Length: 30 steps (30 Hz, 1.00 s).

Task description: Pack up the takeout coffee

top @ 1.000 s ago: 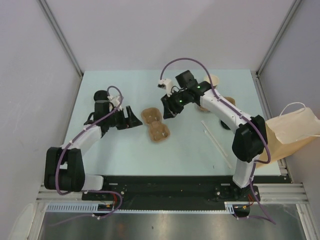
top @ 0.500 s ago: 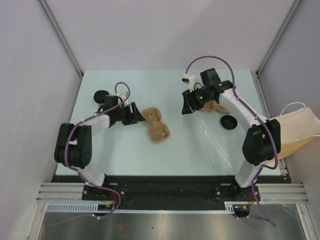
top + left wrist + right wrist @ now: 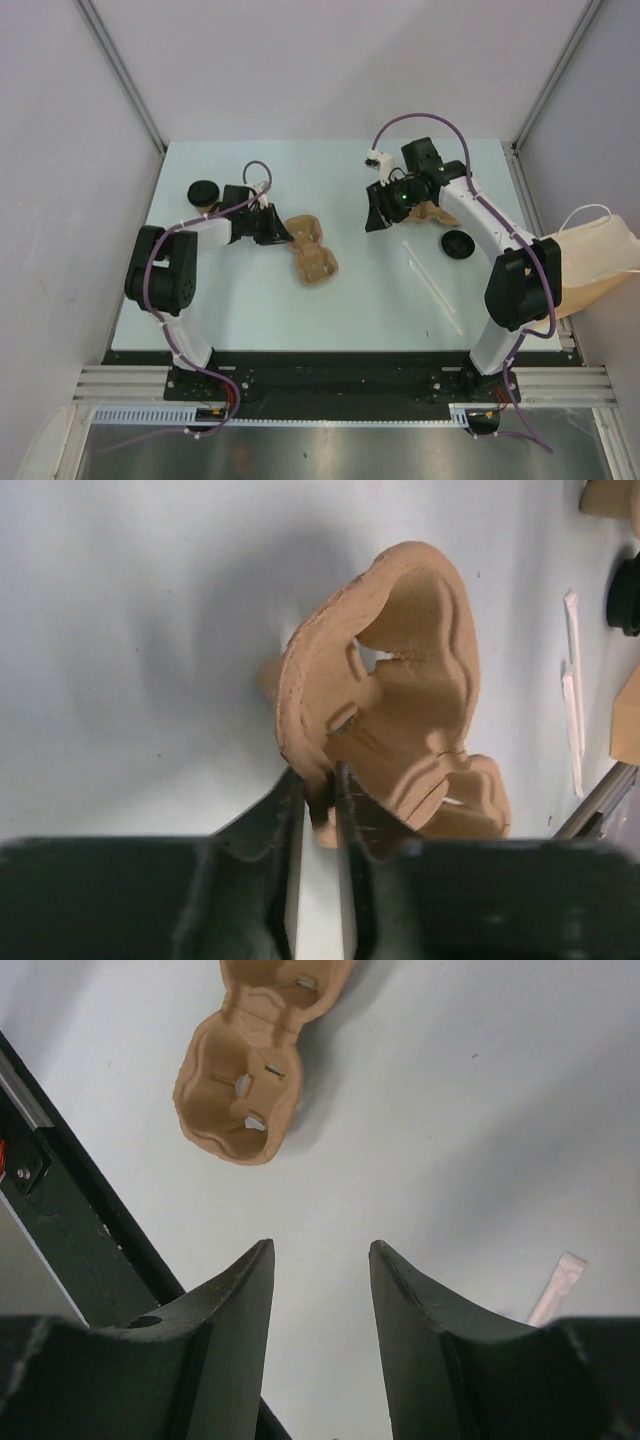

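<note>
A kraft cup with a black lid [image 3: 204,192] stands at the far left of the table. A second brown cup [image 3: 433,212] carrier shows partly under my right arm, and a loose black lid [image 3: 458,243] lies just right of it. My left gripper [image 3: 284,232] is shut on the near rim of the flat cardboard cup carrier [image 3: 312,250]; in the left wrist view the fingers [image 3: 290,810] pinch the carrier [image 3: 400,680] at its edge. My right gripper [image 3: 377,216] hangs open over bare table with nothing between its fingers [image 3: 240,1290].
A tall brown paper bag [image 3: 588,262] with white handles lies off the table's right edge. Two thin white wrapped sticks [image 3: 432,285] lie on the table right of centre. The right wrist view shows the carrier [image 3: 262,1055] ahead and the table's dark front rail [image 3: 60,1220].
My left gripper slid right to the carrier and closed on its rim. My right arm swung back to the right a second ago and has since held nearly still, still open.
</note>
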Available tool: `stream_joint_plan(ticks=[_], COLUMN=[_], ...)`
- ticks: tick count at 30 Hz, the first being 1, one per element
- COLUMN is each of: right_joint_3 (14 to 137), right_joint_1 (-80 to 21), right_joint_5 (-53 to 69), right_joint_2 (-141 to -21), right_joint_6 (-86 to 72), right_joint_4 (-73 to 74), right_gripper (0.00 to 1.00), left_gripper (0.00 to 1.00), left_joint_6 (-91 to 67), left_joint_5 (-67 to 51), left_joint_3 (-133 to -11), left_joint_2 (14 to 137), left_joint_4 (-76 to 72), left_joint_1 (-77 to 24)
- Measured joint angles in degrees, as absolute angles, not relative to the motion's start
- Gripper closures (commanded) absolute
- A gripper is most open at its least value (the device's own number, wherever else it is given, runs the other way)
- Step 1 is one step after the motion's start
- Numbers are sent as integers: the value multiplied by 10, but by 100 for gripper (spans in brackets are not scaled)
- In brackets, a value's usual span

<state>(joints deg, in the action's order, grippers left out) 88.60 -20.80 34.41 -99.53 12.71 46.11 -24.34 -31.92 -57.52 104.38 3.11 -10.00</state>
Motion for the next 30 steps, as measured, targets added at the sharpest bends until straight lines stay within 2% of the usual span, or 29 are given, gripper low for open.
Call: stream_joint_plan(ticks=[3,11,15,20,26,28,30], right_joint_3=[886,886,886,893,899,899,900], right_joint_1=[-203,-194,-194,-194,-193,-192,-189], right_joint_5=[344,344,344,345,319,310,302], right_joint_2=[-995,-970,-949,-926,-889,-865,-838], right_joint_6=[132,140,141,154,181,185,189], right_joint_4=[469,496,504,531,566,572,580], right_gripper=[53,52,47,41,18,5,0], left_gripper=[100,100,100,100,100,99,95], left_joint_6=[-237,-159,-110,-38,12,18,20], left_joint_5=[-331,-347,-361,-368,-374,-378,-379], left_joint_3=[-582,-537,-509,-511,-559,-575,-586], left_joint_2=[1041,912,835,831,908,927,939], left_joint_4=[47,176,250,326,376,377,374], left_joint_1=[-100,-58,36,187,322,343,356])
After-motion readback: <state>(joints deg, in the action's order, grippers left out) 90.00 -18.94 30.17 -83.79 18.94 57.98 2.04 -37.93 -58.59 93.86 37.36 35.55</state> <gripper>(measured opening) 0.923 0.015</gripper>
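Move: My left fingers straddle the left rim of the brown cup tray, whose middle lies about 5 cm to their right, 2 cm back and slightly lower. The black-lidded cup stands some 22 cm left and 9 cm ahead of them. From my right hand the cup tray is about 14 cm left, 1 cm ahead and 9 cm below; the loose black lid is 21 cm right and 4 cm ahead, with the second tray 15 cm right and 14 cm ahead. I shut my left fingers on the cup tray's rim, lift about 5 cm while drawing back, then sweep it some 26 cm left, passing on the near side of the lidded cup, turning my wrist counter-clockwise and sinking a little towards the table's left edge. My right hand rises 8 cm, easing back and right away from the tray, and opens nearly fully. ##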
